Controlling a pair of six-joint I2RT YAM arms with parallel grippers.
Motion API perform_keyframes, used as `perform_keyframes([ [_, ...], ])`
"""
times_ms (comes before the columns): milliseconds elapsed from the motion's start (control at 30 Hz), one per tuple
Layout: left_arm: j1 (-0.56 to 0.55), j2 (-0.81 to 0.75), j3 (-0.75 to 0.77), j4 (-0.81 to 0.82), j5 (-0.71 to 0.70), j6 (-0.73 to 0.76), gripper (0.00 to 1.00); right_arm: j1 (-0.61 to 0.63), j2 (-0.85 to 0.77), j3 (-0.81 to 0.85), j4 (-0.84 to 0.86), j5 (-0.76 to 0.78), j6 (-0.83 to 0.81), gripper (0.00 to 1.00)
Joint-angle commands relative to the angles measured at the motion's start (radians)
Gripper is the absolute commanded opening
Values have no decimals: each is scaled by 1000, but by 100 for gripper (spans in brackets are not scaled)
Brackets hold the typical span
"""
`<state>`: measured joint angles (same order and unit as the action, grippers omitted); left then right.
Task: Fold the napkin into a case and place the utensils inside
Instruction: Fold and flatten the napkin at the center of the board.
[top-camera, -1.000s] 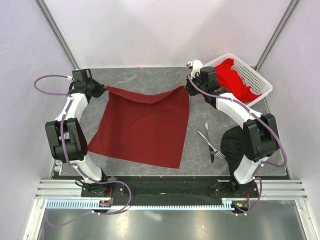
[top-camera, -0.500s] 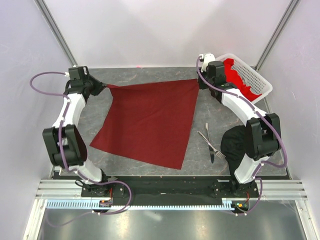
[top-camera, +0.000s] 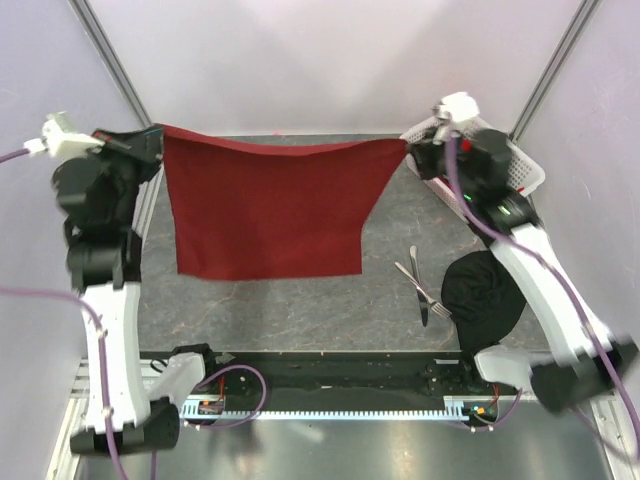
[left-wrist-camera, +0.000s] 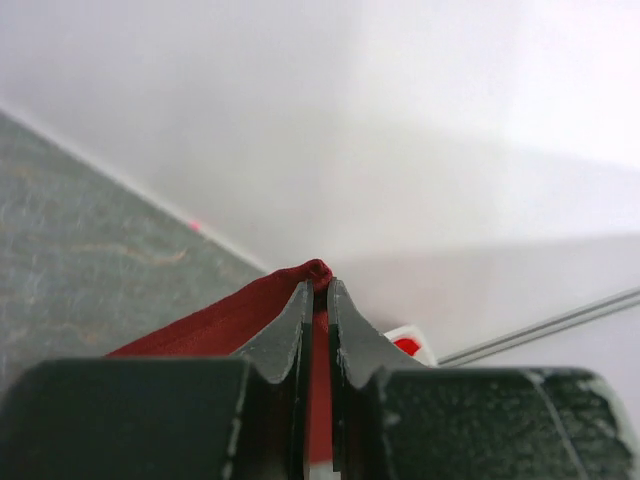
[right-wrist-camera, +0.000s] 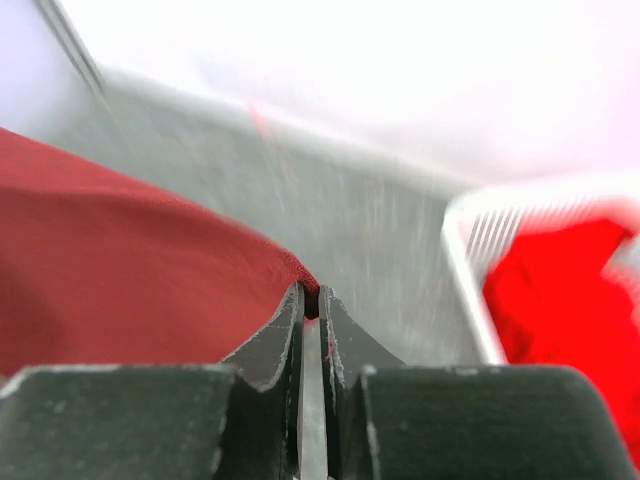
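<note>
The dark maroon napkin (top-camera: 265, 205) hangs spread in the air between both arms, its lower edge loose above the table. My left gripper (top-camera: 158, 133) is shut on its top left corner (left-wrist-camera: 318, 272). My right gripper (top-camera: 410, 148) is shut on the top right corner (right-wrist-camera: 308, 293). In both wrist views cloth is pinched between the fingertips. A silver fork (top-camera: 421, 289) and knife (top-camera: 418, 285) lie crossed on the table at the right, near the right arm. No case shape shows.
A white lattice basket (top-camera: 525, 170) holding bright red cloth (right-wrist-camera: 560, 300) stands at the back right, just behind the right gripper. A black cloth lies beside the utensils. Metal frame posts rise at both back corners.
Both arms have risen and pulled apart, lifting the napkin off the table by its two far corners. It now hangs taut along its top edge instead of lying flat.
</note>
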<state>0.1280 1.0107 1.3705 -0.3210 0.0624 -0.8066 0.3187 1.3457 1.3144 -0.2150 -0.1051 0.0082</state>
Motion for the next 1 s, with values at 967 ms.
perform_keyframes([
  [967,2,-21,-99,64,-194,50,2,14,-177,-133,288,-19,50,0],
])
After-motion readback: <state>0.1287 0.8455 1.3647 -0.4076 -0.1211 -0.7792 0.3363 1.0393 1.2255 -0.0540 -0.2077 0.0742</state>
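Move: Each hand holds a napkin corner in the air. The board's centre, where the napkin goes, is about 30 cm right of the left hand, level with it fore and aft, roughly 45 cm down. From the right hand it is 5 cm back, 15 cm left, 32 cm down; the basket is 12 cm ahead and 20 cm right, the utensils 21 cm back and 3 cm right, the black cloth 23 cm back and 16 cm right. Both hands keep their corners pinched, swinging back and up some 30 cm, then forward and down again. ##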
